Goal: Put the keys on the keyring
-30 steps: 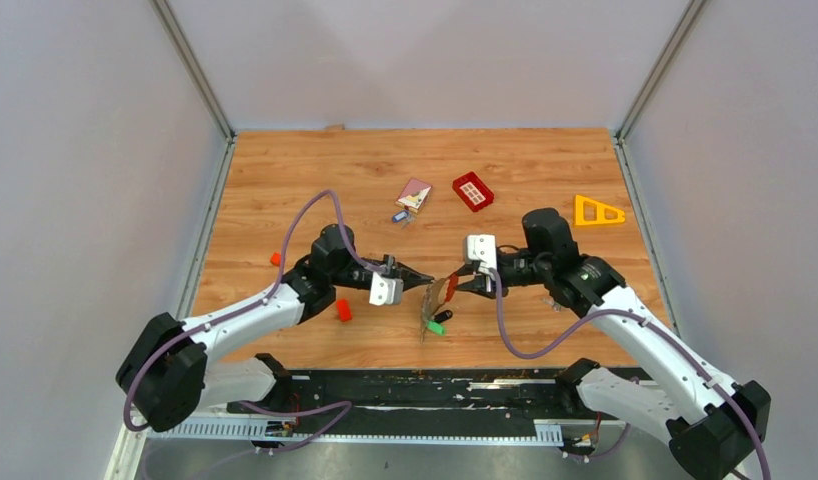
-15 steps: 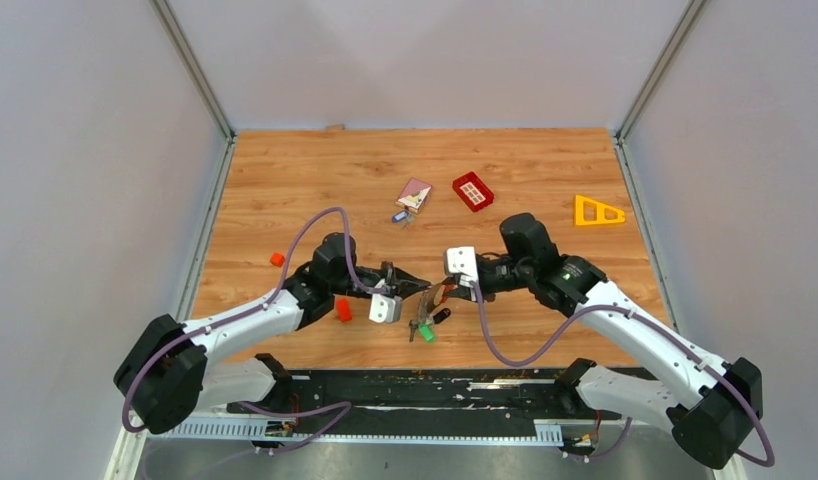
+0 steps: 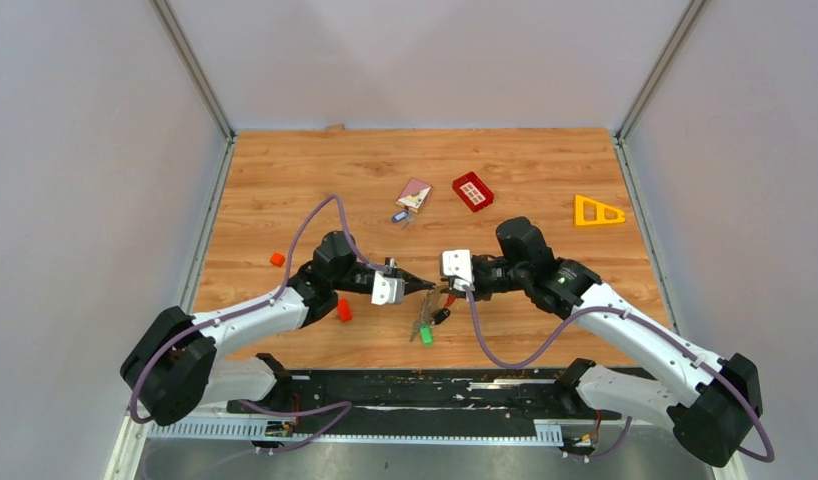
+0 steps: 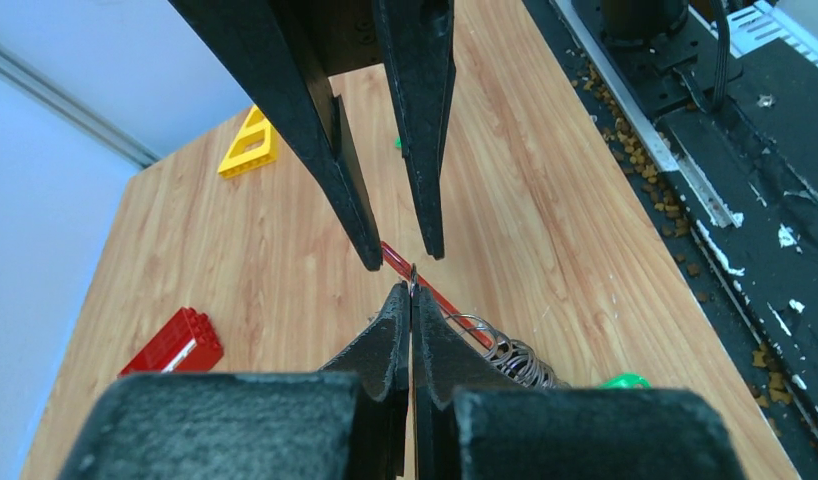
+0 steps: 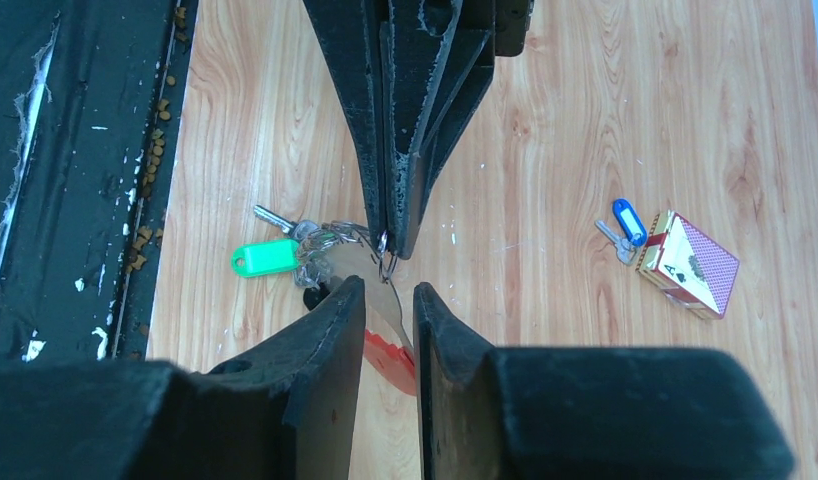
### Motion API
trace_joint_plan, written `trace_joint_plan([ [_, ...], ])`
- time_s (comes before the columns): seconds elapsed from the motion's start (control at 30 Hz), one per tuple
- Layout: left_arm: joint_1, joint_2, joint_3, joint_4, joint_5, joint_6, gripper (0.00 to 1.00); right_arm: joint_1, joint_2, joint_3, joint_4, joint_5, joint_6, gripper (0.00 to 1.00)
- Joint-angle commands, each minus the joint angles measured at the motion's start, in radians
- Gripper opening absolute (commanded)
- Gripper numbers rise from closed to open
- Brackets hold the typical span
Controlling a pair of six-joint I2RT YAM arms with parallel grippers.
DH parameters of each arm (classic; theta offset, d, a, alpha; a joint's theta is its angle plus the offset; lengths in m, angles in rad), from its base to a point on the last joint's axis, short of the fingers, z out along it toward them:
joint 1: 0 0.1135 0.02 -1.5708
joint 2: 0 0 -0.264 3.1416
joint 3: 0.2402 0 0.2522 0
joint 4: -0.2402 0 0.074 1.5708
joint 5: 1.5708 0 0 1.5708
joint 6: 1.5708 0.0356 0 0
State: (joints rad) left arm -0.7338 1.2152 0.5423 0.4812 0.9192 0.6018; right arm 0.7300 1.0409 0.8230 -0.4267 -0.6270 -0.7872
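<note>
The keyring (image 3: 441, 298) hangs between both grippers near the table's front middle. In the left wrist view my left gripper (image 4: 412, 287) is shut on its small metal ring (image 4: 413, 272), with the red piece (image 4: 437, 297) just beyond. In the right wrist view my right gripper (image 5: 387, 296) is closing on the pale, see-through fob (image 5: 383, 300), its red piece (image 5: 393, 362) showing below. A green key (image 3: 426, 336) and a black key (image 3: 441, 316) dangle from the ring's coils (image 4: 513, 357). A blue key (image 3: 399, 216) lies apart, beside a card box (image 3: 415, 193).
A red gridded tray (image 3: 472, 191) sits behind the grippers and a yellow triangle (image 3: 598, 211) at the right. Two small red blocks (image 3: 343, 310) (image 3: 276, 259) lie by the left arm. The black rail (image 3: 405, 385) runs along the near edge.
The right arm has moved leftward and lower. The left gripper's shut tips have met the ring. The hanging keys swung left and down.
</note>
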Motion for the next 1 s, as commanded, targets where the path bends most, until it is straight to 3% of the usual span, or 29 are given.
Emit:
trace_joint_plan([
  [0.0,-0.007,0.011,0.024,0.111,0.027,-0.108,0.00,0.007,-0.012,-0.001,0.057,0.004,0.002,0.25],
  [0.6,-0.007,0.043,0.026,0.177,0.004,-0.205,0.00,0.010,0.009,0.004,0.071,-0.010,0.026,0.14],
  [0.97,-0.007,0.063,0.024,0.199,-0.005,-0.239,0.00,0.012,0.010,-0.003,0.111,0.015,0.055,0.00],
])
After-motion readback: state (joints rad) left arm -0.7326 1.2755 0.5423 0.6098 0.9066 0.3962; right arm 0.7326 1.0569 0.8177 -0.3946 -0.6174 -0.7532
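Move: The upper loop of the keyring, already pinched in the left fingertips, lies about 1 cm left of the right hand point, level with it and neither ahead nor back; from the left hand point it is about 1 cm to the right. From the right hand, the green tag hangs roughly 7 cm back, 3 cm left and 10 cm below, and the black key fob some 4 cm back, straight below in width, 8 cm down. Nearly in place, the right hand shuts its fingers from about a quarter open until they pinch the keyring loop right at the left fingertips. Meanwhile the left hand, keeping its own grip, eases less than 1 cm to the right towards the right fingers and slightly forward, rolling about 10 degrees around its finger line, forward side down. ##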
